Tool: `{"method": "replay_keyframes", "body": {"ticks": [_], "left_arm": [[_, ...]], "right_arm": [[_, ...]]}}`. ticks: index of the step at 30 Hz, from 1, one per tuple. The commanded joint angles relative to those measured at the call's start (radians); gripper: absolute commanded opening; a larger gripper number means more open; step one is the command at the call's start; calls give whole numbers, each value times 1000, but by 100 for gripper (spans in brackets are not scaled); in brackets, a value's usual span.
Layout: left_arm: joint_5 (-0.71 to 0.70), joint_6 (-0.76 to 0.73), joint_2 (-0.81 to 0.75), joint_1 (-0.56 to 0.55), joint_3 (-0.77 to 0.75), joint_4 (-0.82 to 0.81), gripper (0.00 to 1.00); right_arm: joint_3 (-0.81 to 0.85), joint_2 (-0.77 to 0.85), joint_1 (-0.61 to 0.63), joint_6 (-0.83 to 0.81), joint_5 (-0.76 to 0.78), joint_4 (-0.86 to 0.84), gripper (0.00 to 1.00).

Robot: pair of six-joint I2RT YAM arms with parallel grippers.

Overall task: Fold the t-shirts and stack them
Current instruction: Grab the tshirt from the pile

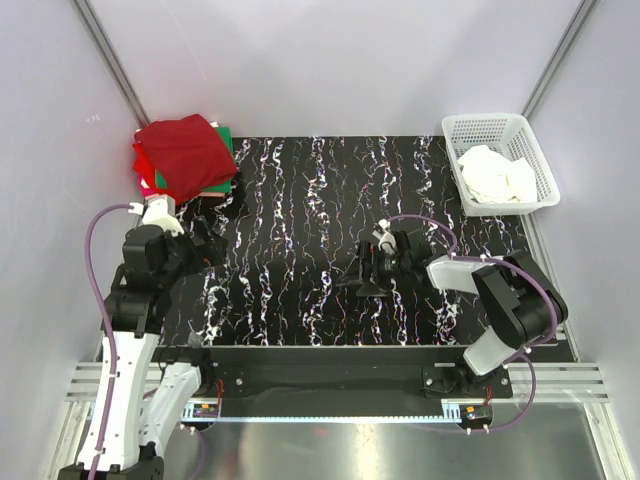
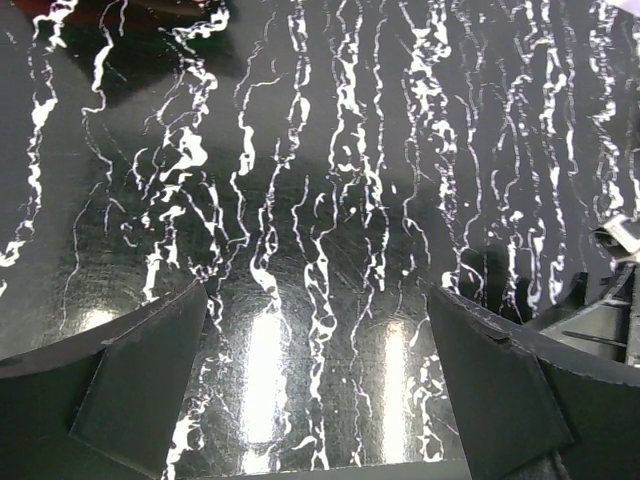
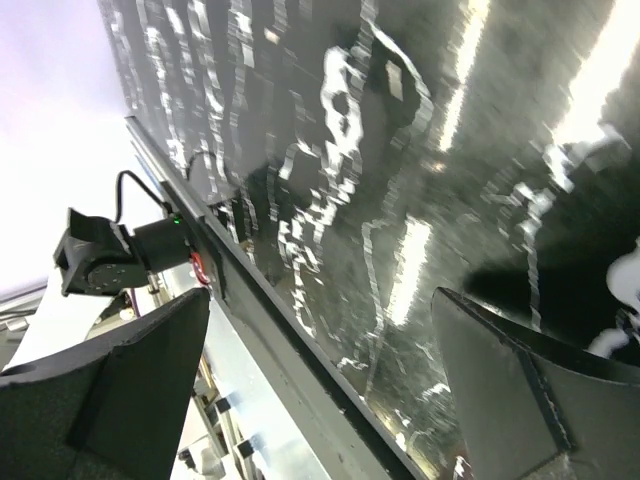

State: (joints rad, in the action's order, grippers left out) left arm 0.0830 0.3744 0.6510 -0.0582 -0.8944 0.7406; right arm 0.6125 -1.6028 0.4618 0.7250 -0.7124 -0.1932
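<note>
Folded t-shirts are stacked at the table's far left corner: a dark red one [image 1: 185, 155] on top, bright red [image 1: 146, 168] and green [image 1: 229, 148] edges showing under it. A white t-shirt [image 1: 495, 175] lies crumpled inside the white mesh basket [image 1: 498, 123] at the far right. My left gripper [image 1: 215, 232] hangs open just in front of the stack, with only the black marbled table between its fingers [image 2: 150, 380]. My right gripper [image 1: 363, 278] is open over the table's middle, tilted on its side, and holds nothing [image 3: 320, 300].
The black mat with white veins [image 1: 300, 200] covers the table between grey walls. The right wrist view looks along the mat's near edge to the metal rail and the left arm's base [image 3: 100, 265]. Cables loop beside both arms.
</note>
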Motion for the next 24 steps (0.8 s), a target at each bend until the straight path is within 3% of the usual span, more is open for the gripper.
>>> {"method": "replay_keyframes", "body": {"ticks": [1, 3, 4, 8, 13, 16, 22, 24], "left_arm": [[-25, 4, 22, -3, -17, -12, 99], [-15, 4, 10, -3, -11, -23, 99], [-6, 4, 4, -3, -8, -26, 99], [0, 3, -20, -5, -1, -35, 99], [-32, 6, -30, -8, -8, -26, 99], [-51, 9, -54, -11, -5, -26, 99], [-46, 11, -70, -12, -3, -29, 99], [-42, 11, -68, -12, -1, -30, 99]], "right_arm": [[76, 46, -5, -47, -19, 48, 100], [102, 150, -8, -62, 36, 87, 100], [127, 185, -8, -90, 147, 127, 100], [464, 231, -41, -159, 398, 459, 100], [962, 15, -236, -265, 552, 759, 100], [1137, -98, -363, -280, 647, 883, 100], [1277, -275, -618, -239, 694, 980, 100], [1320, -354, -650, -233, 702, 1009, 100]]}}
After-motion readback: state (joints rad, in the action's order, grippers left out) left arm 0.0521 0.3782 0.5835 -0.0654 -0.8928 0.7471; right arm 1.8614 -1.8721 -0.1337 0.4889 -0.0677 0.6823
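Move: The crumpled white t-shirts in the basket lie about 25 cm ahead of the right hand and some 36 cm to its right, roughly level with it. The white basket's own middle is about 28 cm ahead and 37 cm right, its near-left corner much closer. From the waiting left hand the white t-shirts are some 25 cm ahead, 65 cm to the right and about 19 cm lower. Up and forward first, fast, the right arm lifts its empty gripper off the middle of the table, then swings right towards the white t-shirts, some 30 cm across and nearly as far out. Having climbed about 27 cm it dips 8 cm over the basket, wrist turned some 50 degrees clockwise, its left side rolling down; the fingers stay wide open, touching nothing. ##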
